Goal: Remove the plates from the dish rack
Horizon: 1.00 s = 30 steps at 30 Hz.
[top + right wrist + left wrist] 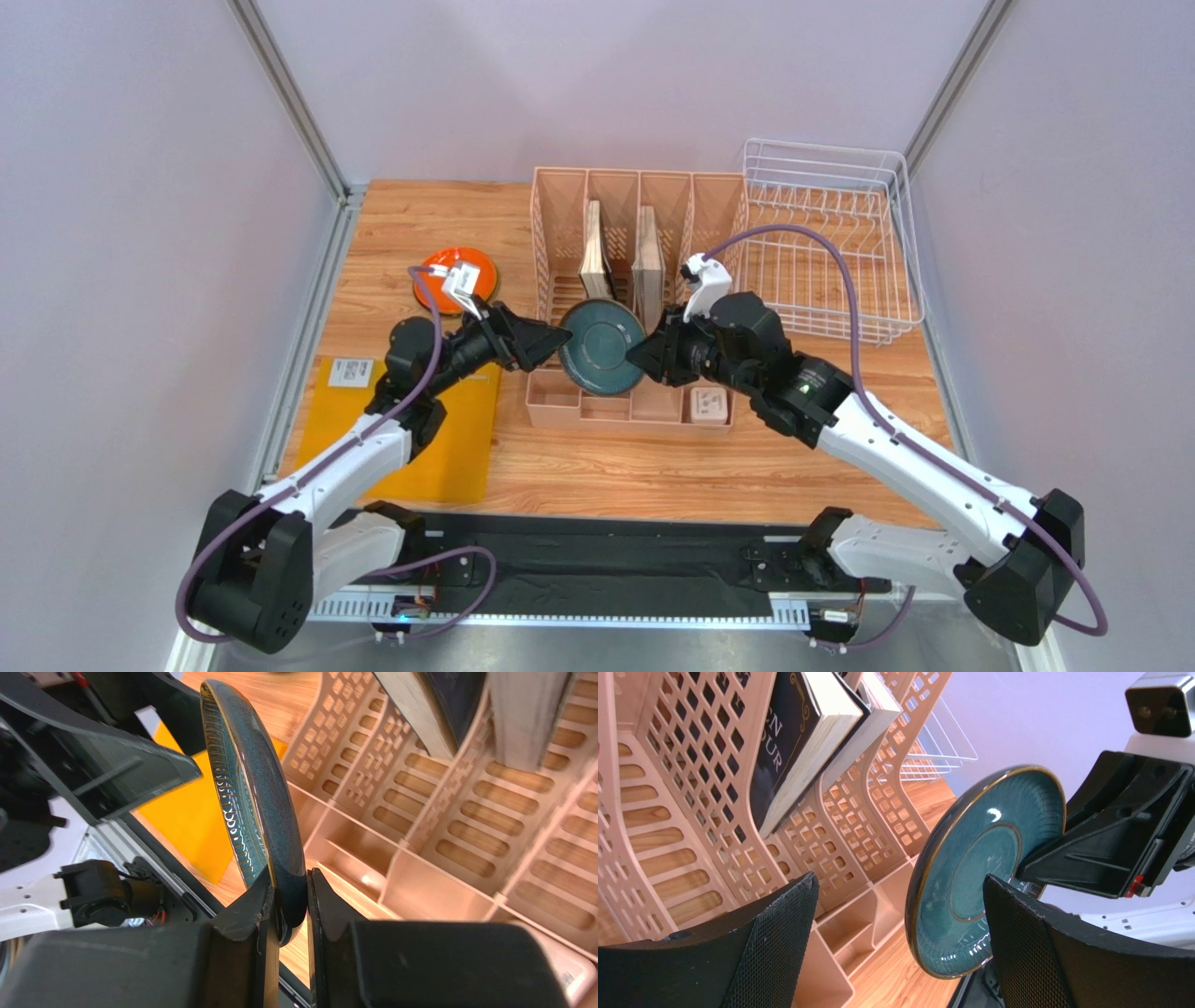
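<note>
A dark teal plate [603, 350] hangs on edge above the front of the pink organizer. My right gripper [648, 360] is shut on its right rim; in the right wrist view both fingers pinch the plate [256, 798] at the right gripper [289, 903]. My left gripper [547, 343] is open at the plate's left rim. In the left wrist view the plate [990, 868] stands between the wide fingers of the left gripper [899, 882], close to the right one. An orange plate [456, 273] lies at the back left. The white wire dish rack [828, 238] at the back right shows no plates.
The pink slotted organizer [561, 210] fills the middle back, with two books [622, 252] upright in its slots. A yellow mat [421, 420] lies at the front left under the left arm. Grey walls close in both sides.
</note>
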Tool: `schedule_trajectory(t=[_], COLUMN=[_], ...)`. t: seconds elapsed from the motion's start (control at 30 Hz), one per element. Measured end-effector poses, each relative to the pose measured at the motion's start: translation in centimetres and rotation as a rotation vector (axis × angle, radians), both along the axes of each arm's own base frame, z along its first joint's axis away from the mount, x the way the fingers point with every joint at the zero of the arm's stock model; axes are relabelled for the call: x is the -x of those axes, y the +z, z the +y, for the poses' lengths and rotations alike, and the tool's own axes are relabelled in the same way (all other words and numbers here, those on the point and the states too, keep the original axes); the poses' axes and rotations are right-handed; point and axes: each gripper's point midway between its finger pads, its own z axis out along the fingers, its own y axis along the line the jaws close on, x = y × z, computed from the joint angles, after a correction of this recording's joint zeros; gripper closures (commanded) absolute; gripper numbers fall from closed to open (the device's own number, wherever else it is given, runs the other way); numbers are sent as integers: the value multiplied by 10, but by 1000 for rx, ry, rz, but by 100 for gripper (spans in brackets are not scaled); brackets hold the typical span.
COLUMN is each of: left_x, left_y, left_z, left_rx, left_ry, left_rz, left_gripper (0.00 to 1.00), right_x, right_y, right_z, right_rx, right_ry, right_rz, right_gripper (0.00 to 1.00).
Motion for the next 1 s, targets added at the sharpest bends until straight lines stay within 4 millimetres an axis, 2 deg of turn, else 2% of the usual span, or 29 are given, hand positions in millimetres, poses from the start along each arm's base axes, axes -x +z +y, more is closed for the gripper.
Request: schedule_trajectory(t=[0.13, 0.23, 0.27, 0.33, 0.37, 0.47, 0.6, 0.7, 0.73, 0.8, 0.83, 0.9, 1.0], left_x=[3, 3, 4, 7, 9, 12, 13, 14, 14, 13, 14, 15, 17], left_y=[-6, -3, -2, -2, -1, 6, 17, 18, 18, 20, 18, 13, 10], left_z=[-3, -8, -8, -10, -11, -11, -9, -9, -9, -8, -9, -9, -4], left_rx=[48, 95, 113, 142, 153, 190, 218, 220, 220, 221, 212, 195, 153], left_ry=[-14, -38, -44, -60, -71, -91, -100, -101, -100, -93, -90, -81, -52], left_rz=[11, 8, 3, 5, -4, -14, -49, -54, -54, -62, -65, -54, -60], left_gripper=[15, 31, 49, 64, 77, 100, 100, 100, 100, 100, 100, 100, 100], right_x=[-4, -6, -6, -7, -8, -14, -18, -18, -19, -20, -21, -21, -25], right_y=[4, 6, 7, 7, 5, 4, 10, 11, 11, 12, 14, 17, 20], right_z=[16, 26, 28, 31, 31, 28, 26, 27, 27, 28, 31, 36, 35], right_rx=[-48, -78, -86, -91, -88, -89, -110, -111, -111, -112, -114, -113, -108], right_ry=[34, 60, 66, 72, 71, 47, 36, 36, 35, 29, 29, 33, 9], right_rz=[-7, -8, -7, -8, -5, -1, -9, -10, -10, -4, -9, -18, -37], right_gripper=[100, 100, 100, 100, 100, 100, 100, 74, 54, 43, 30, 24, 20])
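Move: Hanging over the compartment rack, the teal plate is held at its right rim by the right hand, its middle about 5 cm left and 2 cm ahead of that hand; the waiting left gripper is some 12 cm to the left. From the left hand the plate's middle is about 6 cm to the right, level. Two books stand some 12 cm ahead and 12 cm lower, 6 and 13 cm right of the left hand. Right hand carries the plate about 3 cm left; left fingers close on its rim, then right fingers open. ##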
